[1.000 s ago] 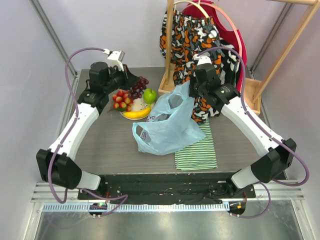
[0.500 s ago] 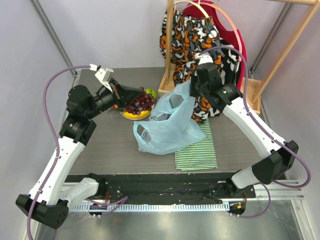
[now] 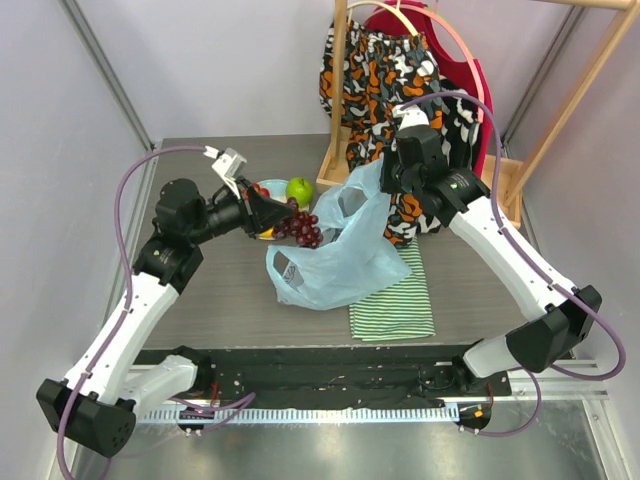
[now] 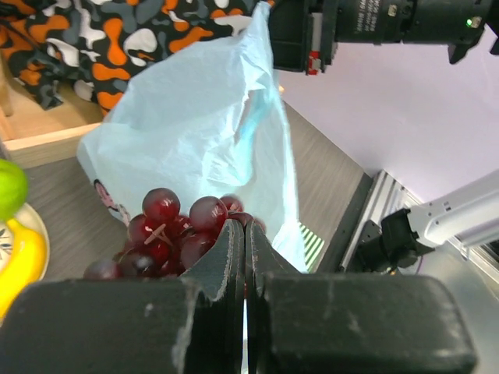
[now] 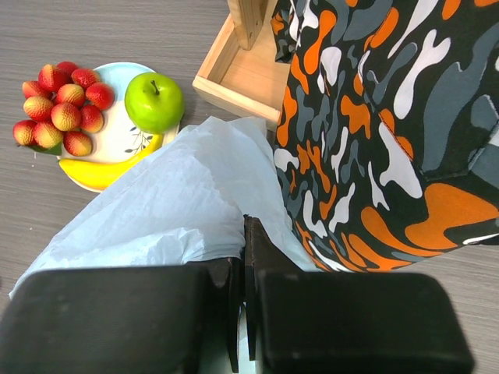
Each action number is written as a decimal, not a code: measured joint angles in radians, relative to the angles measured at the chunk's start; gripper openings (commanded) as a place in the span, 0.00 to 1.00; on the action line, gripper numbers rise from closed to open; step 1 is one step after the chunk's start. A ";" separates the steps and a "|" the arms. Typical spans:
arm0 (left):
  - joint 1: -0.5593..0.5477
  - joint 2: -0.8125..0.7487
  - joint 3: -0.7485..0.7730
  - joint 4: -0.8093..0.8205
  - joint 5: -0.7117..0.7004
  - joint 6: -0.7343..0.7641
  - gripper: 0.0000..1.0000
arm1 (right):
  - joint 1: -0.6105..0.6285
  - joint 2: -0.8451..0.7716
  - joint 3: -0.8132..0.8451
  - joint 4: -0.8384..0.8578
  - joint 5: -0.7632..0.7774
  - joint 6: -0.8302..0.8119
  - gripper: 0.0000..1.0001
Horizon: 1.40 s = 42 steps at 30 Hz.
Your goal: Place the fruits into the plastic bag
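Note:
A bunch of dark purple grapes hangs from my left gripper, which is shut on it just left of the plastic bag's mouth. The light-blue plastic bag rests on the table. Its upper edge is held up by my right gripper, shut on the plastic. A green apple, a yellow banana and several red lychees lie on the pale plate behind the left gripper.
A green-and-white striped cloth lies under the bag's right side. A wooden rack with a box base stands at the back. A camouflage garment hangs from it, close behind the right gripper.
My left arm has lifted the grapes off the plate and carried them right, up to the bag's mouth. The right gripper has held the bag edge almost still.

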 measured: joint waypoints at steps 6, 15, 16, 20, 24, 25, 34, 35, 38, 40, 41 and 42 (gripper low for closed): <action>-0.042 0.036 0.000 0.002 0.022 0.002 0.00 | 0.000 -0.003 0.000 0.000 -0.003 0.008 0.01; -0.179 0.162 0.008 0.005 -0.023 0.005 0.00 | 0.000 -0.006 -0.003 0.000 -0.003 0.012 0.01; -0.200 0.172 0.011 0.008 -0.028 0.005 0.00 | 0.000 -0.008 -0.005 0.000 -0.003 0.012 0.01; -0.285 0.195 0.018 0.011 -0.044 0.002 0.00 | 0.000 -0.013 -0.007 0.000 -0.003 0.014 0.01; -0.362 0.208 0.035 0.015 -0.064 -0.001 0.00 | 0.000 -0.019 -0.013 0.000 -0.002 0.014 0.01; -0.376 0.208 0.038 0.016 -0.067 -0.003 0.00 | 0.000 -0.021 -0.015 0.000 -0.003 0.015 0.01; -0.415 0.257 0.043 0.046 -0.146 0.007 0.00 | 0.000 -0.025 -0.019 0.000 -0.003 0.015 0.01; -0.415 0.272 0.045 0.045 -0.163 0.011 0.00 | 0.000 -0.025 -0.019 0.000 -0.003 0.015 0.01; -0.415 0.330 0.061 0.034 -0.242 0.029 0.00 | 0.000 -0.025 -0.020 0.000 -0.002 0.015 0.01; -0.415 0.358 0.071 0.025 -0.291 0.040 0.00 | 0.000 -0.027 -0.023 0.001 -0.002 0.015 0.01; -0.415 0.371 0.080 0.023 -0.314 0.045 0.00 | 0.000 -0.029 -0.025 0.000 -0.002 0.015 0.01; -0.415 0.383 0.091 0.021 -0.333 0.048 0.00 | 0.000 -0.031 -0.026 0.000 -0.002 0.015 0.01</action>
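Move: The left gripper already holds the red grapes, hanging below its shut fingers. The bag mouth lies about 11 cm to its right, 2 cm back and 10 cm below. The apple is some 20 cm ahead, straight in line, and the banana about 11 cm ahead and 7 cm left, both roughly 25 cm below. From the right gripper, still pinching the bag's far rim, the mouth is some 13 cm back, 11 cm left and 9 cm lower. Bring the left gripper about 12 cm to the right and down towards the bag mouth, drawing back some 6 cm and swinging clockwise on the way. Then push forward again by as much, sinking to about 10 cm below the start as the wrist swings partly back and its left side rises, so the grapes enter the bag. Keep the left fingers shut; hold the right gripper still on the rim. ##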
